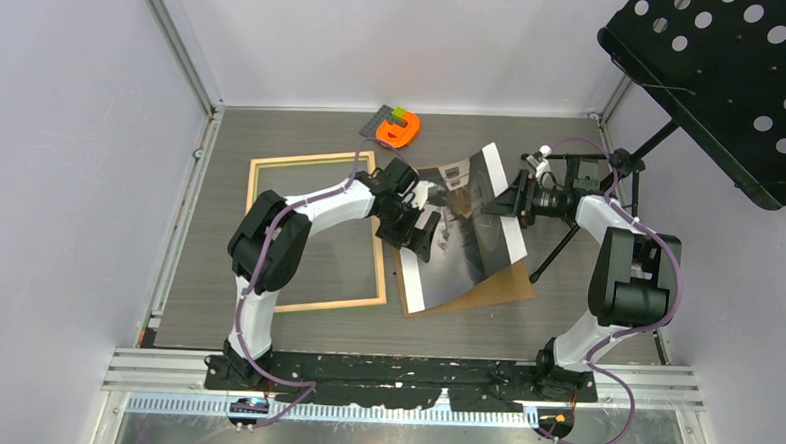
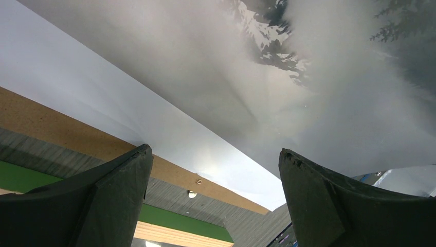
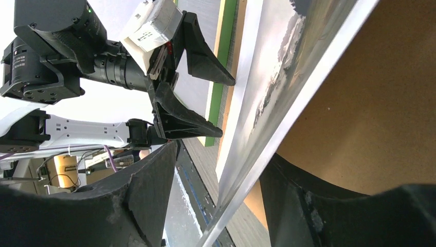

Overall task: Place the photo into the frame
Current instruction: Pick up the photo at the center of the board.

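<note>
The photo (image 1: 469, 225) lies mid-table, a dark misty print tilted up along its right side. The frame (image 1: 314, 229) lies flat to its left, pale wood face up. My left gripper (image 1: 421, 218) hangs open over the photo's left part, nothing between its fingers (image 2: 123, 190). The left wrist view shows the photo (image 2: 257, 77) filling the top and the frame's green edge (image 2: 180, 218) below. My right gripper (image 3: 221, 159) is open, with the photo's raised right edge (image 3: 288, 87) passing between its fingers with a gap on one side. The left gripper (image 3: 228, 107) is seen beyond it.
A brown backing board (image 1: 496, 287) lies under the photo, also seen as the board (image 3: 370, 103) and board edge (image 2: 51, 121). An orange object (image 1: 398, 129) sits at the back. A black perforated stand (image 1: 736, 77) overhangs the right arm. Enclosure walls stand on both sides.
</note>
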Available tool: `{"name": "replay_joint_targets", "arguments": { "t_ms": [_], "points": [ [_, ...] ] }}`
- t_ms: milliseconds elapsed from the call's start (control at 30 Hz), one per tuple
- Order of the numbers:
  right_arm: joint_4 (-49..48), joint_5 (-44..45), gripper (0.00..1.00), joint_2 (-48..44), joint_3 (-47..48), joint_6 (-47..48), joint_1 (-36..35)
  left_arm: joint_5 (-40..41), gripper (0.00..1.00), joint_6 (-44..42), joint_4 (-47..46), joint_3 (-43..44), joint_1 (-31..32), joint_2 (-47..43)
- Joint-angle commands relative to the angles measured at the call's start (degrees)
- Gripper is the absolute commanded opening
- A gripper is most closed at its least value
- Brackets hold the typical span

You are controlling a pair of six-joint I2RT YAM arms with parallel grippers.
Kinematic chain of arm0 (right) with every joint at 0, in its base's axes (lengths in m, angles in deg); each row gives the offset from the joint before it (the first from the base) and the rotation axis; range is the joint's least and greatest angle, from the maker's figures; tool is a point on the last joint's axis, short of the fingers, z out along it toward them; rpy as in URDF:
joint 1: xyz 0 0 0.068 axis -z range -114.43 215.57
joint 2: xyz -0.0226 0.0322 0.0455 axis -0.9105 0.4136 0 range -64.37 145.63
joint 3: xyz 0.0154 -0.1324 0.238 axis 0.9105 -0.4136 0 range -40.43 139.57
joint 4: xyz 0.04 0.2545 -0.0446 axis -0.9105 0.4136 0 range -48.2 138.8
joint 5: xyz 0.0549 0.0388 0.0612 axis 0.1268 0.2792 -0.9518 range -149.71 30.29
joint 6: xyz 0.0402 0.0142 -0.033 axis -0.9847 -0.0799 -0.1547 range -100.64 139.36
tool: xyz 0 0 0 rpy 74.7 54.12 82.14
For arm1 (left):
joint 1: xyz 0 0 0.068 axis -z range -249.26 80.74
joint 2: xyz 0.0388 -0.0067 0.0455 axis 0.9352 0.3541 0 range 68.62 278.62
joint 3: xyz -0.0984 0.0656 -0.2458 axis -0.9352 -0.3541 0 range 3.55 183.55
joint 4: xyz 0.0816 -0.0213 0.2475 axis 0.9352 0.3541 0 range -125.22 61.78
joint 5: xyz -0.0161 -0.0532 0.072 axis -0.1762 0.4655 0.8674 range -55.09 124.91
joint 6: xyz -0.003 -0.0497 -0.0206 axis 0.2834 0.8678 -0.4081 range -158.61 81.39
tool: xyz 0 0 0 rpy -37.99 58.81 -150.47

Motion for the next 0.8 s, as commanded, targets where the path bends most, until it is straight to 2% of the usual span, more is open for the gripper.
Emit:
{"name": "replay_joint_targets", "arguments": {
  "t_ms": [0, 233, 533, 667, 767],
  "points": [
    [3.13, 1.24, 0.65, -2.43, 2.21, 2.20, 0.67, -0.44, 0.97, -0.64, -0.19, -1.41, 0.73, 0.03],
    [6.97, 8.42, 0.60, 0.29, 4.88, 6.87, 0.35, -0.49, 0.97, -0.57, -0.10, -1.39, 0.73, -0.05],
    [9.00, 15.74, 0.47, 5.46, 9.51, 9.61, -1.64, -0.49, 0.97, -0.59, -0.02, -1.26, 0.72, 0.18],
    [8.64, 15.70, 0.36, 6.88, 10.28, 9.42, -2.71, -0.50, 0.97, -0.76, 0.08, -1.17, 0.73, 0.01],
    [8.53, 15.73, 0.22, 6.63, 10.33, 9.89, -2.85, -0.33, 0.97, -0.94, 0.08, -1.24, 0.72, -0.20]
  ]
}}
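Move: The photo's right edge is already raised and runs between my open right fingers, about level with the finger point and some 2 cm to its right. The board under the photo has its middle about 5 cm back, 4 cm left and 11 cm below that hand; the tripod foot is about 13 cm back and 11 cm right. From my left hand, that raised edge lies roughly 7 cm ahead, 15 cm right and 9 cm up. I close my right fingers around the photo's raised right edge, more than halving their gap, while that hand sinks about 5 cm towards the board and works a little forward and to the right. As it goes, I tip its fingers some 15 degrees further down. My left hand stays put, one fingertip still on the photo's left white border. ##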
